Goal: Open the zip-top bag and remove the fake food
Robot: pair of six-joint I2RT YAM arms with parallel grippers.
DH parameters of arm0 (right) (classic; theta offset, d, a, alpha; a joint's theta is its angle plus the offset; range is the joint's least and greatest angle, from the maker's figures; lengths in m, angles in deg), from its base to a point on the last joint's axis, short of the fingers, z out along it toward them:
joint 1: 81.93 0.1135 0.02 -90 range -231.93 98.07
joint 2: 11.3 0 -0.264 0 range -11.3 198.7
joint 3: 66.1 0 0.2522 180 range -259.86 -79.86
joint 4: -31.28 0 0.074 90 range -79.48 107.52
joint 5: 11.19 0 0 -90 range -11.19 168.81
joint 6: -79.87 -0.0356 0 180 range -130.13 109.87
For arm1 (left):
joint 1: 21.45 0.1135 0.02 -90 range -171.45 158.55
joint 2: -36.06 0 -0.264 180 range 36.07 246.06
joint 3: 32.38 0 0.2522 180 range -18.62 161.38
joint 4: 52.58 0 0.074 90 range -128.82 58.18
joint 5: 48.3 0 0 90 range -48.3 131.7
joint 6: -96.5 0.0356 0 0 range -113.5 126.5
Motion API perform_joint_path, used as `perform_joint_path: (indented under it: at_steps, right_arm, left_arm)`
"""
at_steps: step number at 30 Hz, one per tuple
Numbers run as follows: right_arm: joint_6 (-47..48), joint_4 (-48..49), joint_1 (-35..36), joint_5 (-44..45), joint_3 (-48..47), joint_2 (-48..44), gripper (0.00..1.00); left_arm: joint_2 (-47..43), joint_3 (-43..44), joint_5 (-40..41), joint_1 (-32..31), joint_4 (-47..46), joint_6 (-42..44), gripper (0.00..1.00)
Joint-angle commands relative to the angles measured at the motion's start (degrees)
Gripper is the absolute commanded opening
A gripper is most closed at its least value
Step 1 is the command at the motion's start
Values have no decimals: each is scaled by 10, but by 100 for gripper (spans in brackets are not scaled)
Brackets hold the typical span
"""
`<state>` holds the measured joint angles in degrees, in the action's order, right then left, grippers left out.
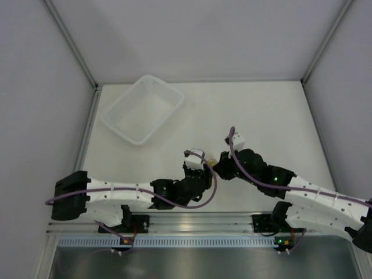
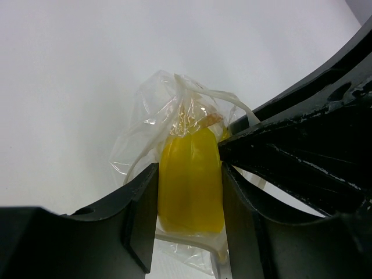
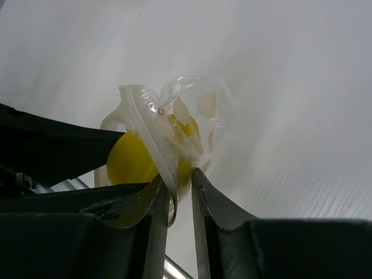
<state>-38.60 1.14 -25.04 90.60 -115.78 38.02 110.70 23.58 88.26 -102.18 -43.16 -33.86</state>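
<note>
The zip-top bag (image 2: 157,99) is a small, clear, crumpled pouch with the yellow fake food (image 2: 192,180) inside it. My left gripper (image 2: 189,165) is shut on the bag, squeezing the food through the plastic from both sides. From above, bag and food (image 1: 213,161) show only as a yellow speck between the two grippers. My right gripper (image 3: 179,177) is at the bag's top edge, its jaws a narrow gap apart. The bag's white zip strip (image 3: 154,145) hangs into that gap along one finger. The food (image 3: 131,160) sits just beyond those fingertips.
A translucent white basket tray (image 1: 152,77) stands at the back left of the table. White walls close in the table on the left, right and back. A metal rail (image 1: 197,221) runs along the near edge by the arm bases.
</note>
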Motion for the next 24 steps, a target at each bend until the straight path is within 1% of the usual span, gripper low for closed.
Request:
perform_joint_path:
  at_steps: [1, 5, 6, 13, 24]
  right_arm:
    - [-6, 45, 14, -20, 4, 15, 21]
    - [-7, 54, 16, -2, 2, 17, 6]
    - [-6, 55, 16, 2, 1, 16, 0]
    - [9, 45, 18, 55, -1, 2, 0]
    - [47, 65, 19, 124, -32, 7, 0]
  left_arm:
    - [-23, 6, 12, -3, -39, -19, 0]
    - [-30, 3, 10, -3, -40, -31, 0]
    - [-30, 3, 10, -3, -40, -31, 0]
    - [-43, -10, 17, -3, -41, -44, 0]
    - [-34, 9, -48, -3, -41, -6, 0]
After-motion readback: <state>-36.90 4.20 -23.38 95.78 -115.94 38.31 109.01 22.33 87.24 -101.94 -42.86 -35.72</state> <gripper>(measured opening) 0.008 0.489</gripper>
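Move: The bag's loose rim is about 1 cm ahead of the right hand's point, already between its parted fingers at their own height; the yellow fake food sits some 3 cm to that hand's left, 1 cm back and 1 cm lower. The left hand still grips the food through the bag, at its own fingertips, with the rim about 2 cm ahead, 3 cm right and 1 cm up. The white basket is roughly 30 cm ahead and 28 cm left of the left hand, lower down. Leftward by about half a centimetre, towards the food, the right hand shuts its parted fingers and pinches the bag's rim, then draws it up and forward some 1 cm each way, fingertips tilting up about 5 degrees. The left hand keeps its grip on the food in the bag, easing about 1 cm left and then most of the way back. ##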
